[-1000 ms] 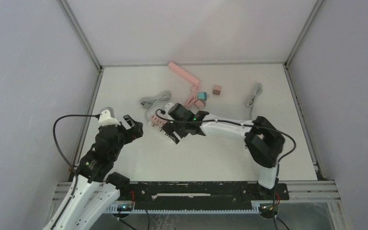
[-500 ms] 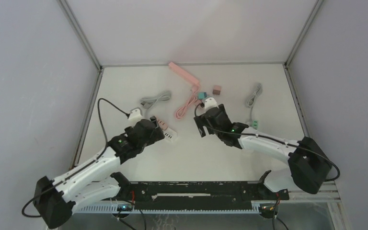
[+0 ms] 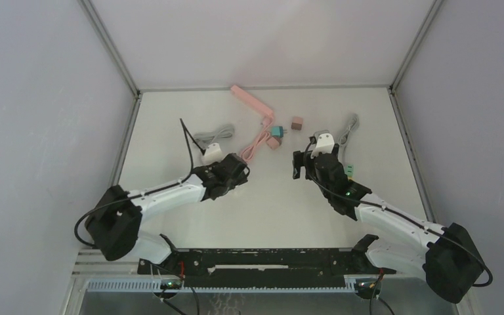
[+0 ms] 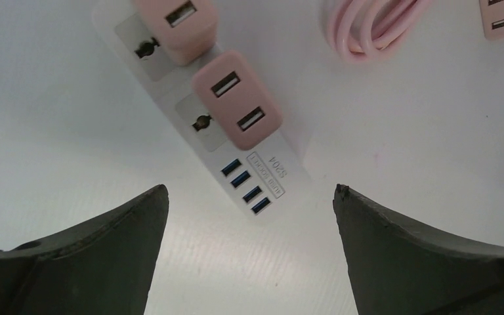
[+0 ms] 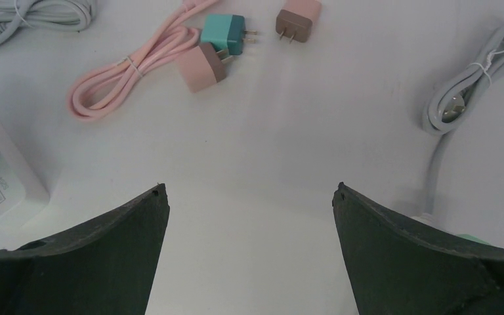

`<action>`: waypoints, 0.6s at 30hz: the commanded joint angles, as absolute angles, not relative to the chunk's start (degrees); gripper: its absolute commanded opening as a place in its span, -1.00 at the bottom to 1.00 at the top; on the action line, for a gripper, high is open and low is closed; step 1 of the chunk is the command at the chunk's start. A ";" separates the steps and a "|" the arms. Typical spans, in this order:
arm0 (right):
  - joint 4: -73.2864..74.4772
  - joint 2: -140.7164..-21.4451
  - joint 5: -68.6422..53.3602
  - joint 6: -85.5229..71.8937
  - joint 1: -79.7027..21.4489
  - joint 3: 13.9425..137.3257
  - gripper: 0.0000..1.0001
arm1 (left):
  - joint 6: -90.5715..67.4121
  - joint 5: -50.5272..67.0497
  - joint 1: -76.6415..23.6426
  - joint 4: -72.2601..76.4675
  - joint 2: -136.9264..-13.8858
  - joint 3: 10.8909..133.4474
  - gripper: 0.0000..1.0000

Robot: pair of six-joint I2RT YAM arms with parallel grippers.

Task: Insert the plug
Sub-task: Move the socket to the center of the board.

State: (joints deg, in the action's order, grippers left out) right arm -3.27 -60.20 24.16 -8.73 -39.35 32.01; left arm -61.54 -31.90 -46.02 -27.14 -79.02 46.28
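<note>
A white power strip (image 4: pixel 267 184) with blue USB ports lies just ahead of my left gripper (image 4: pixel 251 190), which is open and holds nothing. Two pink adapters (image 4: pixel 237 99) sit plugged into its sockets. In the top view my left gripper (image 3: pixel 239 169) covers the strip. My right gripper (image 5: pixel 249 190) is open and empty over bare table, right of centre (image 3: pixel 304 164). Loose plugs lie beyond it: a teal plug (image 5: pixel 226 33), a pink plug (image 5: pixel 201 67) and a brown plug (image 5: pixel 298 17).
A coiled pink cable (image 3: pixel 254 142) runs to a pink power strip (image 3: pixel 252 102) at the back. A grey cable (image 3: pixel 212 136) lies at back left, another grey cable (image 3: pixel 348 131) at right. A small green piece (image 3: pixel 349 170) sits by my right arm.
My left arm has reached further right and down towards the white strip. My right arm has drawn away to the right. Both grippers stay open.
</note>
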 commanded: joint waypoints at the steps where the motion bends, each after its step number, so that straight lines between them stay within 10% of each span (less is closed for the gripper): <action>1: -7.27 -60.40 22.03 -10.45 -39.07 31.87 0.98 | -64.73 -34.49 -46.59 -25.80 -84.61 51.69 0.95; 18: -7.49 -61.52 19.33 -10.04 -38.50 31.82 0.96 | -66.17 -38.42 -44.99 -26.77 -92.27 51.59 0.19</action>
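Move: The socket's middle lies about 4 cm ahead of the left hand, 3 cm to its left and 6 cm below; its near, USB end is almost under the fingers. The pink cable coil is some 9 cm ahead and 4 cm right, the loose pink plug about 9 cm ahead and 8 cm right. From the right hand the socket is roughly level ahead, 19 cm left and 13 cm below. The left hand sinks about 5 cm astride the socket's USB end, fingers closing partway against its sides. ##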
